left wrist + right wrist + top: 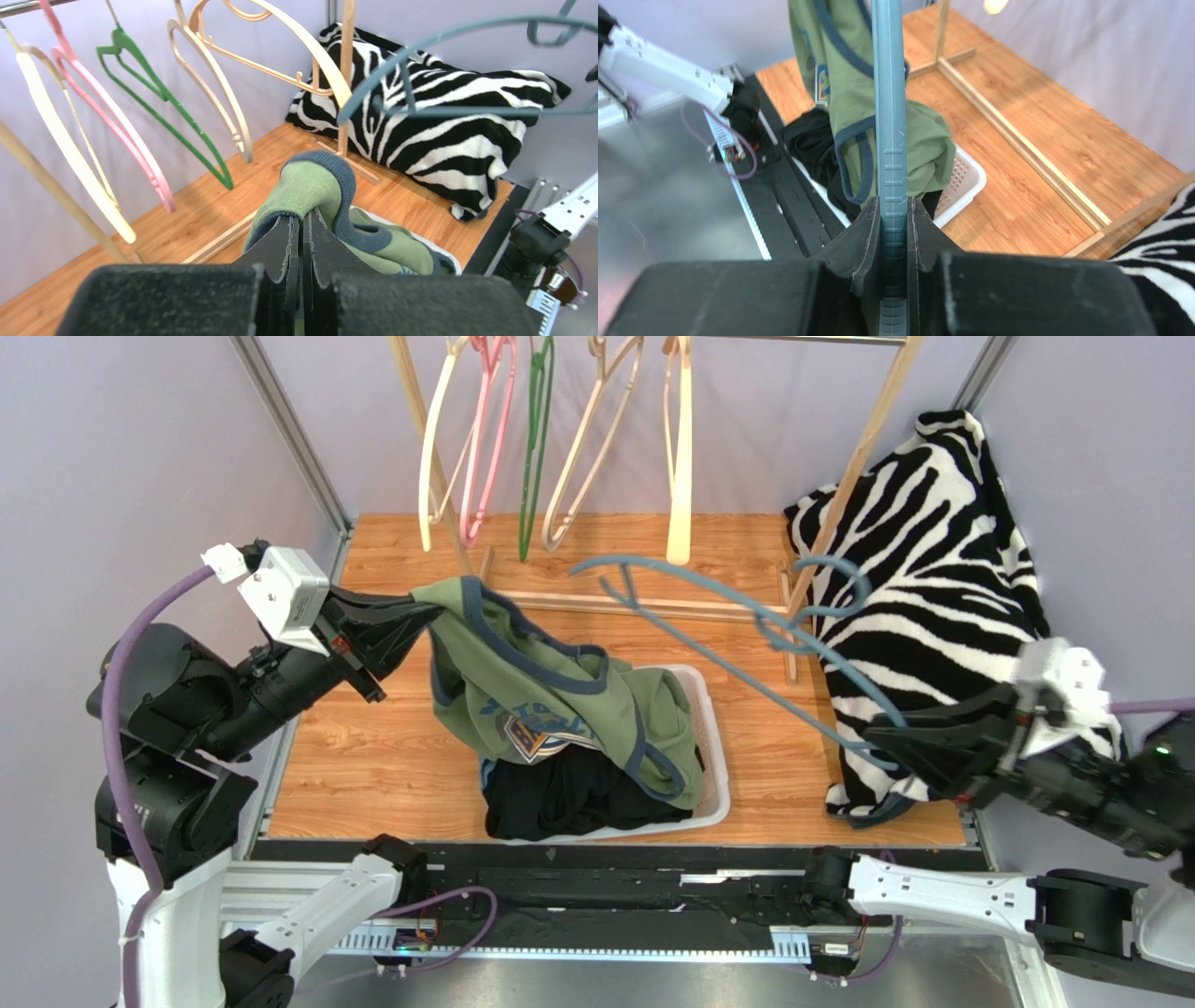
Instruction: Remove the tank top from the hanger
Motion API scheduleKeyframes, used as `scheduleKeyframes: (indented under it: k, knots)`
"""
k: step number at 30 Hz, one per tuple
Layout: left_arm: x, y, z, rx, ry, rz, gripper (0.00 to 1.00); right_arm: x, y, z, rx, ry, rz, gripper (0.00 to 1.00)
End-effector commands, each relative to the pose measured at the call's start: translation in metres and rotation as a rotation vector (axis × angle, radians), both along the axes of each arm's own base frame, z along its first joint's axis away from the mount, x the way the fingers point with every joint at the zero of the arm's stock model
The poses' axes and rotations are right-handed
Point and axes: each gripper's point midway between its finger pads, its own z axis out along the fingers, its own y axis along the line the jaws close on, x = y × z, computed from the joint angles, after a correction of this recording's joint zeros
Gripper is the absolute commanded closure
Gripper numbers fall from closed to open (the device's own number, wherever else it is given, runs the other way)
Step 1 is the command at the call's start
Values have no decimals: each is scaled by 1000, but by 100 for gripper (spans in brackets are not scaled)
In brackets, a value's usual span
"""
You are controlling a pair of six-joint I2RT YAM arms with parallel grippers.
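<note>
The green tank top (561, 693) with navy trim hangs from my left gripper (421, 616), which is shut on its strap. From there the cloth drapes down into the white basket (716, 742). In the left wrist view the folded strap (316, 189) bulges out just past the closed gripper (303, 224). My right gripper (884, 735) is shut on one arm of the blue-grey hanger (730, 665), held slanting to the right of the basket. The right wrist view shows that bar (889, 105) clamped in the gripper (894, 210), with the tank top (843, 91) behind it. The hanger's bars look bare.
Black clothing (575, 798) lies in the basket under the tank top. A zebra-print blanket (926, 574) is draped at the right. Cream, pink (484, 420), green (536, 420) and wooden hangers dangle from a wooden rack at the back, its base rail (673, 602) on the floor.
</note>
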Motion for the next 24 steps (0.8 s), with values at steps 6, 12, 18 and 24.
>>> scheduleKeyframes:
  k: [6, 12, 18, 24]
  knots:
    - [9, -36, 13, 8, 35, -176, 100, 9, -89, 11, 199, -23, -264, 100]
    - [20, -73, -41, 185, 116, -292, 100, 33, -117, 20, 221, -10, -490, 100]
    - [38, -92, -157, 424, 322, -321, 100, 70, -98, 24, 41, -17, -716, 100]
    - [46, -90, -226, 548, 467, -313, 100, 95, -72, 30, -25, -30, -873, 100]
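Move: The basket, with the tank top's lower part heaped on black clothes in it, has its middle about 17 cm to the right of the left hand, 4 cm ahead and some 42 cm below. The right hand holds the freed blue hanger; the rack's rail near its right end lies roughly 38 cm ahead, 4 cm left and 4 cm higher, the nearest hanging pale hanger 35 cm ahead and 21 cm left, the zebra cushion 30 cm ahead, 20 cm right and 30 cm below. Keeping its pinch on the gathered shoulder of the tank top, the left hand first carries it level to the right, then plunges about 20 cm down towards the basket, ending nearly 10 cm farther right and a little forward, with the fingers tipping down some 40 degrees. Meanwhile the right hand draws the empty blue hanger about 12 cm to the right, away from the basket, while turning clockwise some 40 degrees, then comes back left a few centimetres and reaches about 8 cm forward and 4 cm up, swinging the hook round towards the rack. ##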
